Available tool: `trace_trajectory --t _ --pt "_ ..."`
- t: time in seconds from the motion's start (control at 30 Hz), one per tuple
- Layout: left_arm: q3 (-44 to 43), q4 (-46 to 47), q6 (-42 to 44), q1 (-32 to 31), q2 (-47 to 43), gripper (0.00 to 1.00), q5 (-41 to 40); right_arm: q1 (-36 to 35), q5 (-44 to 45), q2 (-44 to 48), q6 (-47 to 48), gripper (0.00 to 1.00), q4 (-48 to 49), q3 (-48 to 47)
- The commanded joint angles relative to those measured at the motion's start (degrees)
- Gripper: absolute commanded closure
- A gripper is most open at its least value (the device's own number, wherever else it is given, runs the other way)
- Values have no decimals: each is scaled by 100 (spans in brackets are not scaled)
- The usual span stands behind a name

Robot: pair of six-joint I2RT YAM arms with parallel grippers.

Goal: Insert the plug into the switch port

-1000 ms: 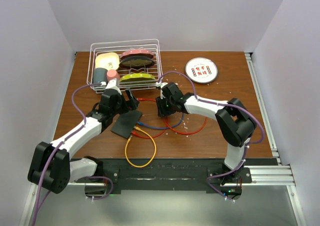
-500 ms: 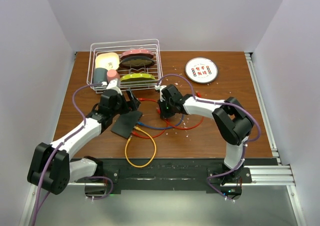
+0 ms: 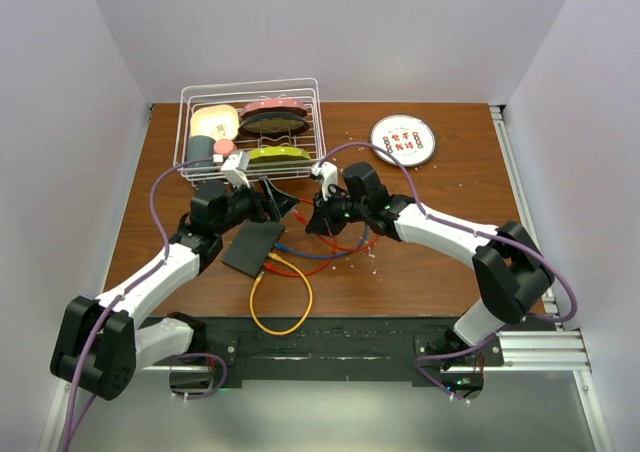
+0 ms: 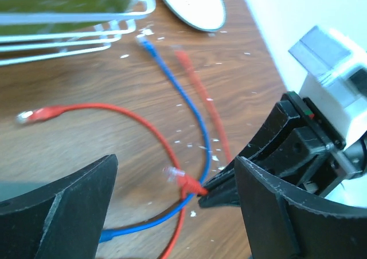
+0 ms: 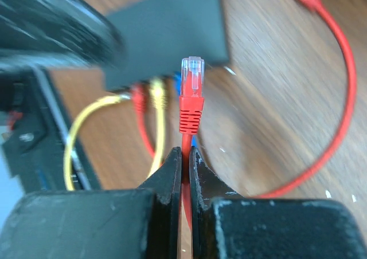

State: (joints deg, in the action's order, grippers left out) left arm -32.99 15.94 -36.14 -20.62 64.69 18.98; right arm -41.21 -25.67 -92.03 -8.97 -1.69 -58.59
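The switch (image 3: 252,247) is a flat black box on the table between the arms, with yellow, red and blue cables plugged into its right edge. In the right wrist view my right gripper (image 5: 184,153) is shut on a red cable just behind its plug (image 5: 192,78). The plug's clear tip points toward the switch (image 5: 172,35). Seen from above, the right gripper (image 3: 312,219) hovers just right of the switch. My left gripper (image 3: 278,204) stands open beside it. Its wrist view shows the red plug (image 4: 186,181) between the wide-apart fingers (image 4: 63,213), nothing gripped.
A white wire basket (image 3: 250,84) with dishes stands at the back left. A round white disc (image 3: 403,139) with red marks lies at the back right. Loose red (image 3: 345,247), blue (image 3: 310,252) and yellow (image 3: 280,317) cables loop over the table near the switch.
The right gripper has shut on the red cable and lifted its plug end. The right arm's elbow swung out to the right. The left gripper shifted slightly back and right.
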Motion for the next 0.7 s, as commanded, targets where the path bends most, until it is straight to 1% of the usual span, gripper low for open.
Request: trace_trajectory --t 0.0,0.03,0.17,0.33,0.4,0.57,0.63,0.67 --pt "56 813 195 50 -62 15 825 -1 -720 299 124 100 477 -47" --pt "56 970 186 50 -18 16 1035 -10 -772 317 115 100 477 -74" --pt "91 1305 -24 50 289 24 1309 -10 -834 396 80 100 459 -170" --pt "188 1613 -209 50 448 33 1415 -10 -773 527 54 100 415 -188" --pt "188 1596 -209 50 483 35 1407 -10 -729 580 45 100 415 -179" --pt "197 1517 -192 41 554 36 1292 -10 -685 747 27 100 415 -179" --pt "197 1604 -227 41 589 41 1362 -1 -650 757 27 100 416 -179" --pt "214 1683 -262 41 624 46 1415 -1 -650 739 36 100 407 -188"
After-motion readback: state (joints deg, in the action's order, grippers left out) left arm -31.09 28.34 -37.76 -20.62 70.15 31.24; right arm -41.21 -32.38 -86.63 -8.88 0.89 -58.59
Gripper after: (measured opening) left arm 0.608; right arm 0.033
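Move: The red plug held in the right fingers is some 4 cm to the left gripper's right, 3 cm back and 6 cm below. From the left gripper, the switch lies about 7 cm back, 6 cm left and 15 cm down; the cable's loose red end is roughly 7 cm ahead, 1 cm left and 16 cm down. From the right gripper, the left gripper is about 4 cm ahead, 7 cm left and 5 cm up. Lift the red plug about 5 cm with the right gripper, easing slightly back and keeping the grip. Meanwhile bring the left gripper some 3 cm to the right and a little back towards the plug, rising about 2 cm and then sinking again, turning about 10 degrees clockwise and narrowing its wide-open fingers by roughly a third without shutting them. ##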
